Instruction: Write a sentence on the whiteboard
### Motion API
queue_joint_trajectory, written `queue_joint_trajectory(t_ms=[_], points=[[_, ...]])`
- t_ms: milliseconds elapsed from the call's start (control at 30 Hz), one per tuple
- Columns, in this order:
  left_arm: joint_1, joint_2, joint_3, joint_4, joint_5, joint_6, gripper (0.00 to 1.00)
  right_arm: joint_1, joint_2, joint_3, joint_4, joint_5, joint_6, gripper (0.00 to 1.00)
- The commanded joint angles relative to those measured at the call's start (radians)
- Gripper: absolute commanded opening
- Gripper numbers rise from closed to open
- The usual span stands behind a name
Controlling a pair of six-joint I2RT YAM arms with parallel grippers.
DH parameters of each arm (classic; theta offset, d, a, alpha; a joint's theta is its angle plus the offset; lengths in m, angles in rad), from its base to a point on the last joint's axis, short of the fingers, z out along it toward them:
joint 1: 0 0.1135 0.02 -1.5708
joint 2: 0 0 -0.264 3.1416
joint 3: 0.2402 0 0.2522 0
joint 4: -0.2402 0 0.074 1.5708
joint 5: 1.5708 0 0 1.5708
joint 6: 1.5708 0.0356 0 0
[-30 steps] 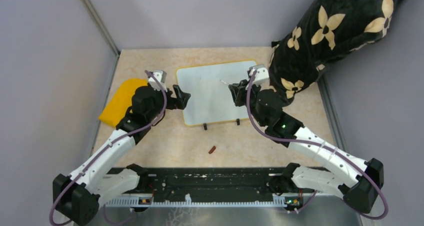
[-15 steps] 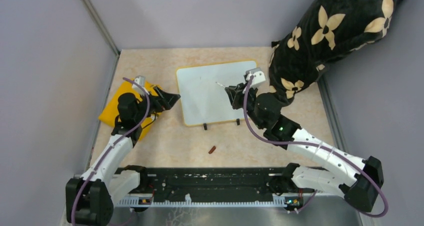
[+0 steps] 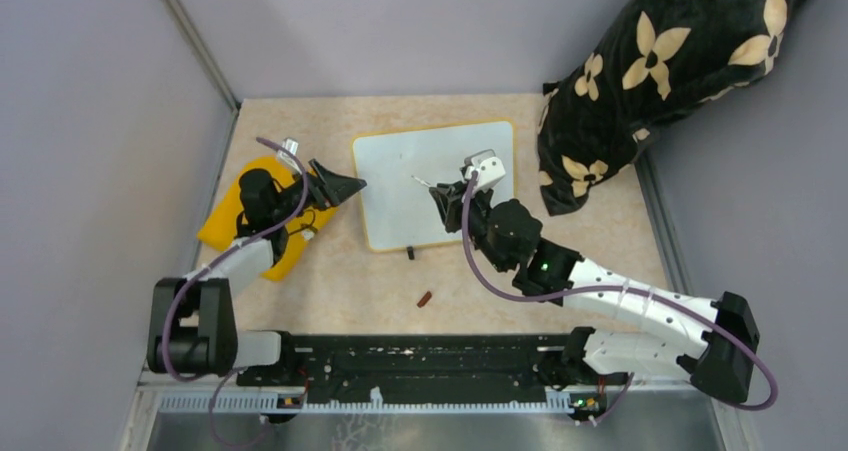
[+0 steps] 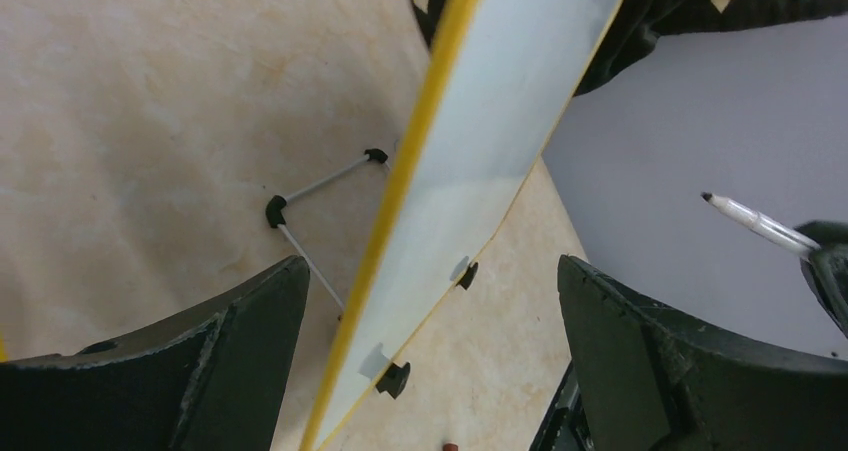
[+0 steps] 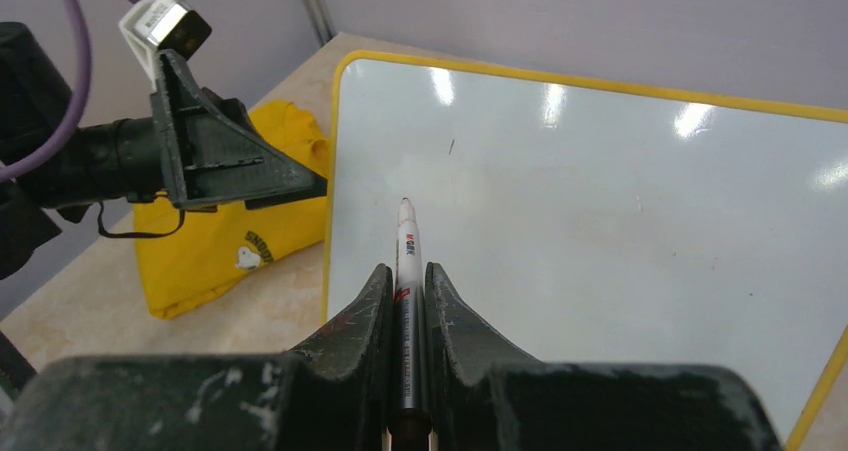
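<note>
The whiteboard point(image 3: 400, 176) stands propped at a slant on the table, white with a thin yellow rim and a black foot point(image 3: 410, 254) on its near edge. No sentence shows on it; the right wrist view shows only a tiny dark mark point(image 5: 451, 147) on the whiteboard point(image 5: 620, 221). My right gripper point(image 3: 441, 197) hangs over the board's middle, shut on a white pen point(image 5: 408, 246) whose tip is well clear of the surface. My left gripper point(image 3: 344, 186) stands open just left of the board, above the yellow cloth's edge, with nothing between its fingers point(image 4: 215, 366).
A yellow cloth point(image 3: 230, 216) lies left of the board. A black cushion with cream flowers point(image 3: 660, 71) fills the back right corner. A small red cap point(image 3: 425, 298) lies on the table in front of the board. A thin wire stand point(image 4: 320, 183) shows beside the board's rim.
My left arm has turned its gripper and shifted only a little, staying by the board's left edge. My right gripper has carried the pen leftward and nearer across the board.
</note>
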Motion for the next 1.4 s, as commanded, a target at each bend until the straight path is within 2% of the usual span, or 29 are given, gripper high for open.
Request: queue_joint_trajectory(t_ms=[0, 67, 133, 267, 333, 433, 633, 800, 933, 967, 1233, 1367], points=[[0.065, 0.141, 0.115, 0.098, 0.194, -0.063, 0.98, 0.005, -0.014, 0.046, 0.077, 0.001, -0.016, 0.00], [0.073, 0.142, 0.130, 0.094, 0.236, -0.065, 0.98, 0.005, -0.032, 0.042, 0.077, -0.001, -0.027, 0.00], [0.073, 0.098, 0.121, 0.065, 0.196, -0.030, 0.99, 0.006, -0.049, 0.035, 0.081, 0.000, -0.032, 0.00], [0.074, 0.000, 0.110, -0.060, 0.031, 0.059, 0.99, 0.005, -0.071, 0.020, 0.092, -0.020, -0.027, 0.00], [0.073, -0.040, 0.091, -0.095, -0.091, 0.047, 0.99, 0.006, -0.076, 0.013, 0.098, -0.030, -0.021, 0.00], [0.074, -0.088, 0.090, -0.150, -0.190, 0.040, 0.99, 0.005, -0.083, 0.006, 0.102, -0.042, -0.018, 0.00], [0.033, -0.084, 0.309, -0.610, -0.458, 0.031, 0.99, 0.005, -0.090, -0.009, 0.124, -0.042, -0.027, 0.00], [0.012, -0.133, 0.302, -0.633, -0.556, -0.032, 0.99, 0.005, -0.093, -0.008, 0.122, -0.046, -0.026, 0.00], [0.010, -0.135, 0.316, -0.778, -0.783, -0.223, 0.99, 0.005, -0.099, -0.009, 0.118, -0.046, -0.026, 0.00], [0.009, -0.134, 0.325, -0.803, -0.814, -0.233, 0.99, 0.005, -0.099, -0.009, 0.118, -0.045, -0.026, 0.00], [-0.025, -0.146, 0.355, -0.887, -1.025, -0.176, 0.99, 0.005, -0.098, -0.020, 0.130, -0.039, -0.035, 0.00], [-0.145, -0.078, 0.474, -1.011, -1.219, -0.089, 0.99, 0.006, -0.094, -0.021, 0.131, -0.039, -0.037, 0.00]])
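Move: The empty, open left hand has the whiteboard's middle about 17 cm to its right, 4 cm ahead and 8 cm below; the yellow cloth is about 18 cm to its left, 2 cm ahead and 19 cm below. From the right hand, holding the marker, the whiteboard's middle is about 12 cm ahead, 1 cm left and 17 cm below. The red cap lies 10 cm back, 2 cm left and 29 cm below that hand. Leftwards, some 13 cm and a little forward, the left hand swings away from the whiteboard towards the yellow cloth, rising about 5 cm on the way and sinking again; its wrist turns counter-clockwise by over 50 degrees and tips down, fingers staying open and empty. The right hand lifts about 3.5 cm and then holds still, keeping the marker pinched, its tip clear of the whiteboard. ##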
